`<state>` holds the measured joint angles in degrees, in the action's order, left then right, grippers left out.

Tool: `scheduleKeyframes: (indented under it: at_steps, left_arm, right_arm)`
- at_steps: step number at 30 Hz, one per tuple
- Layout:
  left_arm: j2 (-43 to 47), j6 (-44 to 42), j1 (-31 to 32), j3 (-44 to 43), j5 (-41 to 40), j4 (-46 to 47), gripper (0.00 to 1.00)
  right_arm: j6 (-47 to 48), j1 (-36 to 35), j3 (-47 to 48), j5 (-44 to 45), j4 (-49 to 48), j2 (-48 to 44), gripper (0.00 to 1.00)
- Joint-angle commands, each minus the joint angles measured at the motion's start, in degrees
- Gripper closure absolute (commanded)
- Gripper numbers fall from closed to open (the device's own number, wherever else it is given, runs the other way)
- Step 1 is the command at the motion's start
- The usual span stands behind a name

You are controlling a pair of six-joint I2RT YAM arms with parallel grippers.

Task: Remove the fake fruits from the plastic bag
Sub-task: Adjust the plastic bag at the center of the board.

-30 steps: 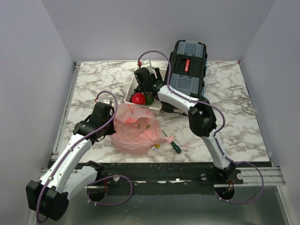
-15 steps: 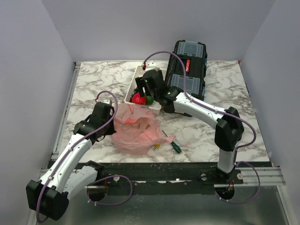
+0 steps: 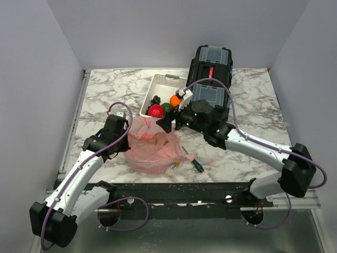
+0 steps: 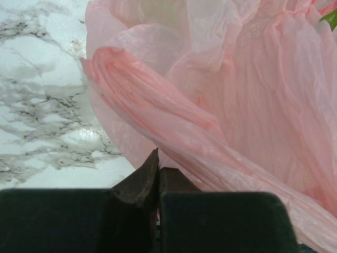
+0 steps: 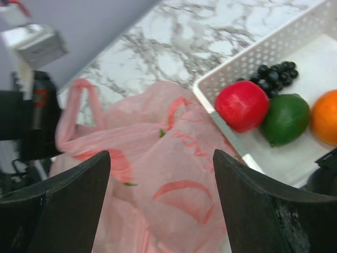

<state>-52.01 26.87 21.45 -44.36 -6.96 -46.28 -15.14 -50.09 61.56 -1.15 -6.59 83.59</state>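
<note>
The pink plastic bag (image 3: 152, 146) lies crumpled on the marble in front of the white tray (image 3: 158, 80). Three fake fruits lie in the tray's near end: red (image 3: 155, 110), dark green (image 3: 167, 107) and orange (image 3: 175, 100). My left gripper (image 4: 157, 163) is shut on a fold of the bag (image 4: 237, 95) at its left edge. Over the bag's far right edge my right gripper (image 3: 167, 124) hangs open and holds nothing. Between its fingers lies the bag (image 5: 158, 200), with the red (image 5: 242, 105), green (image 5: 286, 118) and orange (image 5: 325, 116) fruits to the right. A pale shape shows faintly through the bag.
A cluster of black grapes (image 3: 155, 99) sits in the tray behind the red fruit. A black toolbox (image 3: 210, 74) stands right of the tray. A green-handled screwdriver (image 3: 196, 164) lies by the bag's near right corner.
My right arm has swung from over the tray back and up to the bag's far right edge, still open. The orange fruit now shows in the tray. The left arm has not moved.
</note>
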Motion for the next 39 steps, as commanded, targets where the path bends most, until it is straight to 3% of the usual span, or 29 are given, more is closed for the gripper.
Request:
scheduleKeyframes:
  at_steps: [1,6,12,15,19,23,39]
  left_arm:
    - [-0.04,0.02,0.17,-1.61,0.38,-0.14,1.00]
    - [-0.10,0.02,0.16,-1.58,0.45,0.05,1.00]
    - [-0.38,0.11,0.17,-1.63,0.06,-0.12,1.00]
    - [-0.46,0.20,0.12,-1.70,-0.06,-0.21,1.00]
    - [-0.23,0.29,0.17,-1.72,-0.41,-0.43,1.00]
    - [0.24,0.29,0.17,-1.72,-0.40,-0.31,1.00]
    - [2.34,-0.65,0.15,-1.46,3.69,0.84,1.00]
  right_arm:
    - [-1.66,-1.56,-4.99,-10.80,-9.75,-6.67,0.20]
    - [-4.74,-3.01,-12.50,-17.40,-15.24,-10.80,0.21]
    - [-8.18,-9.05,-20.86,-16.21,-26.93,-10.70,0.28]
    - [-6.44,-12.60,-19.14,-11.97,-25.65,-6.32,0.36]
    - [-5.92,-15.10,-16.07,0.37,-23.05,0.20,0.41]
    - [-7.56,-15.07,-15.64,8.19,-27.35,5.94,0.49]
    - [-8.80,-15.97,-5.90,19.52,-33.10,23.26,0.46]
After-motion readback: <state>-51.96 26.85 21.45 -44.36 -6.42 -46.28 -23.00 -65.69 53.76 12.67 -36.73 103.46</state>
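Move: Just back and to the left of the right hand lies the plastic bag, its middle about 5 cm back, 5 cm to the left and some 17 cm below. The white basket stands about 13 cm ahead of this hand and 2 cm left, with the red fruit in it 9 cm ahead and 5 cm left; the screwdriver lies roughly 13 cm back and 12 cm right. From the left hand, the bag's middle is about 2 cm ahead, 11 cm right and 5 cm lower. Swinging back about 14 cm from the basket side with a small rise, the right hand then curves left and down and comes forward again some 8 cm, ending low with its fingers under the near rim of the plastic bag. The wrist turns counter-clockwise by over 20 degrees and back while the fingers narrow from wide to half open. The left hand stays put, keeping its shut hold on the bag. ##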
